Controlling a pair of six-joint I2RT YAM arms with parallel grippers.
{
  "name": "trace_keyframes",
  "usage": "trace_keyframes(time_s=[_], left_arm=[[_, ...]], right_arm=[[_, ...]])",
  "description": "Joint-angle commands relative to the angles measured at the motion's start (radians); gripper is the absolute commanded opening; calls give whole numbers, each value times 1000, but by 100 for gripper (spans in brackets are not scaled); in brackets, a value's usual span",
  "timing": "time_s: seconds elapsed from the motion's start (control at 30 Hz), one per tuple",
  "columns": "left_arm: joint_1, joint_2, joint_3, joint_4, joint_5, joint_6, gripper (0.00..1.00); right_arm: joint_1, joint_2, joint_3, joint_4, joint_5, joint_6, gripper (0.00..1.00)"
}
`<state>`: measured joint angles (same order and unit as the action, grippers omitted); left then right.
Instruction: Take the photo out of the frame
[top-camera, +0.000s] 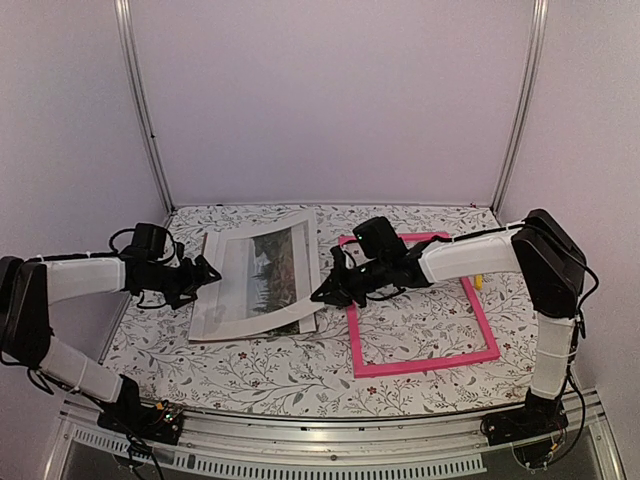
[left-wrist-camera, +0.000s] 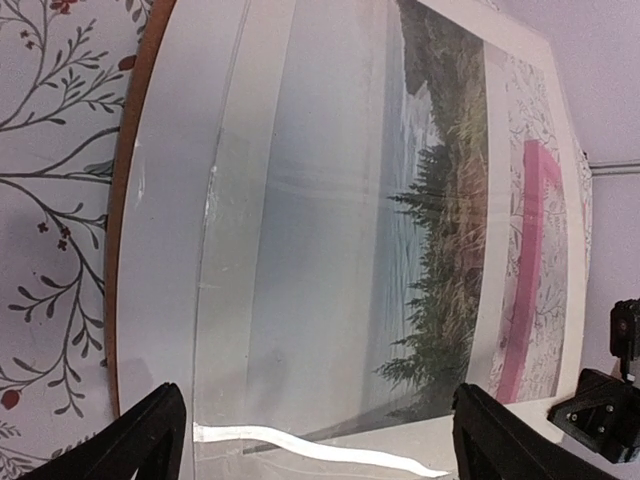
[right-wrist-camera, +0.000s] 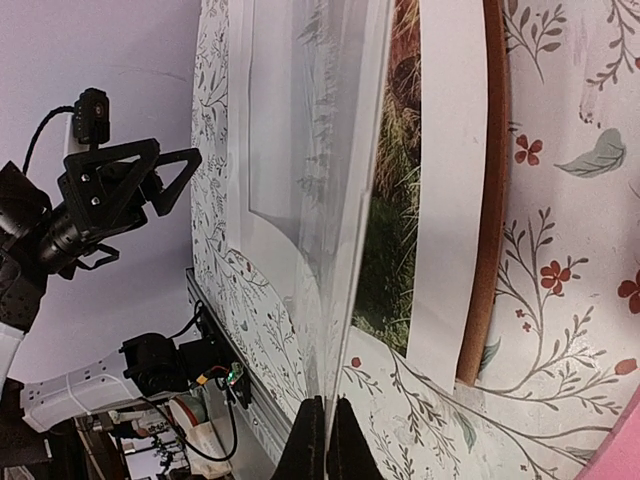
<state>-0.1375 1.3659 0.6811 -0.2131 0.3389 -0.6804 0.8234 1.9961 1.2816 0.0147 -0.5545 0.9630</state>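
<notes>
The photo (top-camera: 262, 272), a tree landscape with wide white margins, lies flat on a brown backing board (left-wrist-camera: 124, 200) left of centre. The pink frame (top-camera: 478, 310) lies empty on the table to its right. My right gripper (right-wrist-camera: 325, 425) is shut on the near right edge of a clear pane (right-wrist-camera: 320, 200), which it holds tilted up over the photo (right-wrist-camera: 395, 230). My left gripper (left-wrist-camera: 320, 450) stands open at the photo's left edge, its fingers (left-wrist-camera: 140, 440) wide on either side of the pane's edge (left-wrist-camera: 300, 300), touching nothing.
A floral cloth (top-camera: 300, 370) covers the table. A strip of white glare shows on the pane near my left fingers. A small yellow object (top-camera: 480, 282) lies at the frame's right side. Walls close in at back and sides.
</notes>
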Motion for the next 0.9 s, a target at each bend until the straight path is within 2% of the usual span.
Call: trace_keyframes(time_s=[0.0,0.33,0.87], left_arm=[[-11,46,-26,72,36,-30,95],[-11,149,-70,122,-6,-53,95],[-11,187,-85,86,-85,-42,95]], right_arm=[[-16,-71,-41,-6,1,-28,0],[-79,-174,-169,-13,-42,-59,0],[-241,-402,-444,-123,-129,-159,0]])
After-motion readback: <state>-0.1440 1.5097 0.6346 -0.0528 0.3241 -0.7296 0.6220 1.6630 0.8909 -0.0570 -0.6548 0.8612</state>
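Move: The left gripper hangs open about 5 cm above the left part of the photo, whose middle is some 9 cm to its right, level with it; the backing board's left edge runs about 4 cm to its left. The right gripper already pinches the near right corner of the clear, white-bordered cover. From it the pink frame's middle lies about 24 cm right, level, 7 cm lower, and the photo's middle 13 cm left and 8 cm ahead. Keep the right fingers shut on the cover's corner and draw it about 12 cm to the right, gathering speed and staying level, from the photo towards and over the pink frame's left side. Meanwhile sink the open left gripper about 4 cm onto the photo's left part and keep it there, fingers wide, to hold the photo and board back. ##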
